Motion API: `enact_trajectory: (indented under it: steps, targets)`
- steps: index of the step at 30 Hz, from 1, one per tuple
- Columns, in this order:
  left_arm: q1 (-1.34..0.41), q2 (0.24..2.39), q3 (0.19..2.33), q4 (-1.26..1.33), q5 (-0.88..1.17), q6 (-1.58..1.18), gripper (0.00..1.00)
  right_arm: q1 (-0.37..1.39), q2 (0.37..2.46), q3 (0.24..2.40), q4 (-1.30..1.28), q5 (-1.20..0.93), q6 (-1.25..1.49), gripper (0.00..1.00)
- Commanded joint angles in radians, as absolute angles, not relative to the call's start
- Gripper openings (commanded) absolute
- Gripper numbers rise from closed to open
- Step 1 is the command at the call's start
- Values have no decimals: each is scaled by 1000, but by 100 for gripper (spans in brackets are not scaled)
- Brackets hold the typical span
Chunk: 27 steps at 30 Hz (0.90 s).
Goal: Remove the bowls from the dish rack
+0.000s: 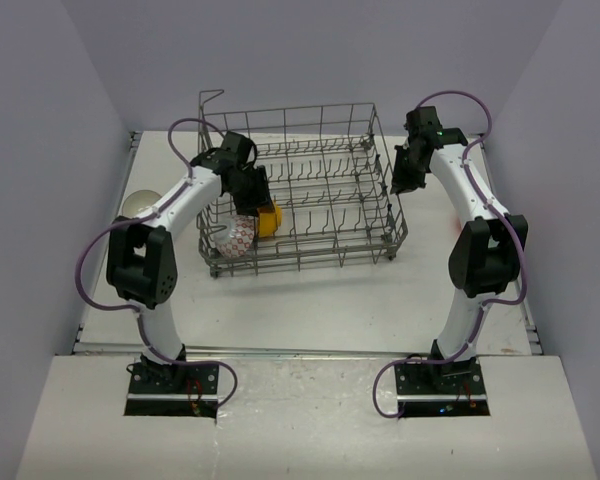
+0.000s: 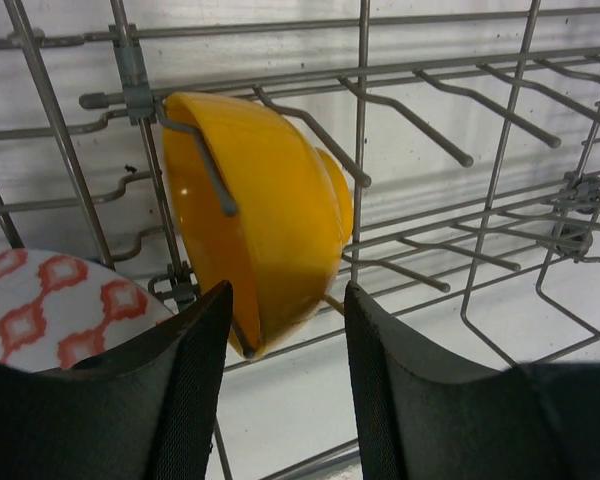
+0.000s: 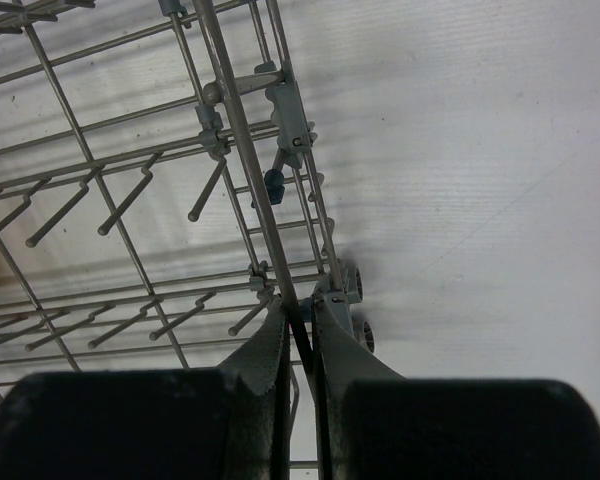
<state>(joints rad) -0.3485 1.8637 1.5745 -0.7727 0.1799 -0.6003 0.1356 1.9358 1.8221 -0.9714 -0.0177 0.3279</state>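
Note:
The dish rack (image 1: 325, 205) is a grey wire basket in the middle of the table. A yellow bowl (image 1: 269, 221) stands on edge between tines at its front left, with a white, red-patterned bowl (image 1: 238, 238) next to it. My left gripper (image 1: 257, 196) reaches into the rack. In the left wrist view it (image 2: 288, 295) is open, and the yellow bowl's (image 2: 270, 220) lower edge sits just beyond the fingertips, untouched. The patterned bowl (image 2: 50, 305) lies to the left. My right gripper (image 3: 298, 312) is shut on a wire of the rack's right side (image 3: 242, 150).
A pale bowl (image 1: 140, 202) rests on the table left of the rack, partly behind my left arm. Upright tines (image 2: 410, 115) and tall grid sides surround the left gripper. The rack's small wheels (image 3: 352, 290) stand by the right gripper. Purple walls enclose the table.

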Motion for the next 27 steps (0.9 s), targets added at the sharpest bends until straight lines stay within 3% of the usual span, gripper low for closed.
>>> enact_trajectory:
  steps: [1,6,7,13,18,27]
  targets:
    - [-327,1871,1582,-683,204,-566,50,133,1988,1787,-968,26,403,0]
    - [-299,1848,1482,-498,299,-569,46,133,1988,1783,-968,38,402,0]
    - [-292,1838,1436,-467,349,-580,37,132,1985,1782,-968,38,400,0]
    - [-245,1839,1280,-295,508,-609,25,132,1982,1821,-986,46,400,0]
    - [-210,1829,1188,-168,607,-623,0,133,1988,1793,-980,37,405,0]
    - [-104,1715,1026,208,923,-811,0,132,2008,1752,-971,48,419,0]
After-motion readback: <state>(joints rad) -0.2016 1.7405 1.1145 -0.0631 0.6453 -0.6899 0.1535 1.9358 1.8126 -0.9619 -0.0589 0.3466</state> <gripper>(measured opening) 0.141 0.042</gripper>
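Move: The yellow bowl stands on its side in the rack, its middle about 5 cm below the half-open left hand, some 1 cm ahead and 1 cm to the right. The patterned bowl leans about 7 cm to the left of the yellow one and 4 cm nearer the base. The right hand is shut on the rack's right rim; from that hand the yellow bowl lies roughly 27 cm left, 5 cm back and 8 cm lower. The left hand dips about 2 cm forward and 2 cm down, edging to the right onto the yellow bowl's rim, while the wrist rolls some 30 degrees so the fingertips swing to the right, and its half-open fingers close to pinch the wall, one finger inside the bowl and one outside. It then draws back and up roughly 2 cm with the rim between its fingers, easing left at the very end, as the right hand keeps its grip on the rack's right rim and is carried about 1.5 cm left with it. ##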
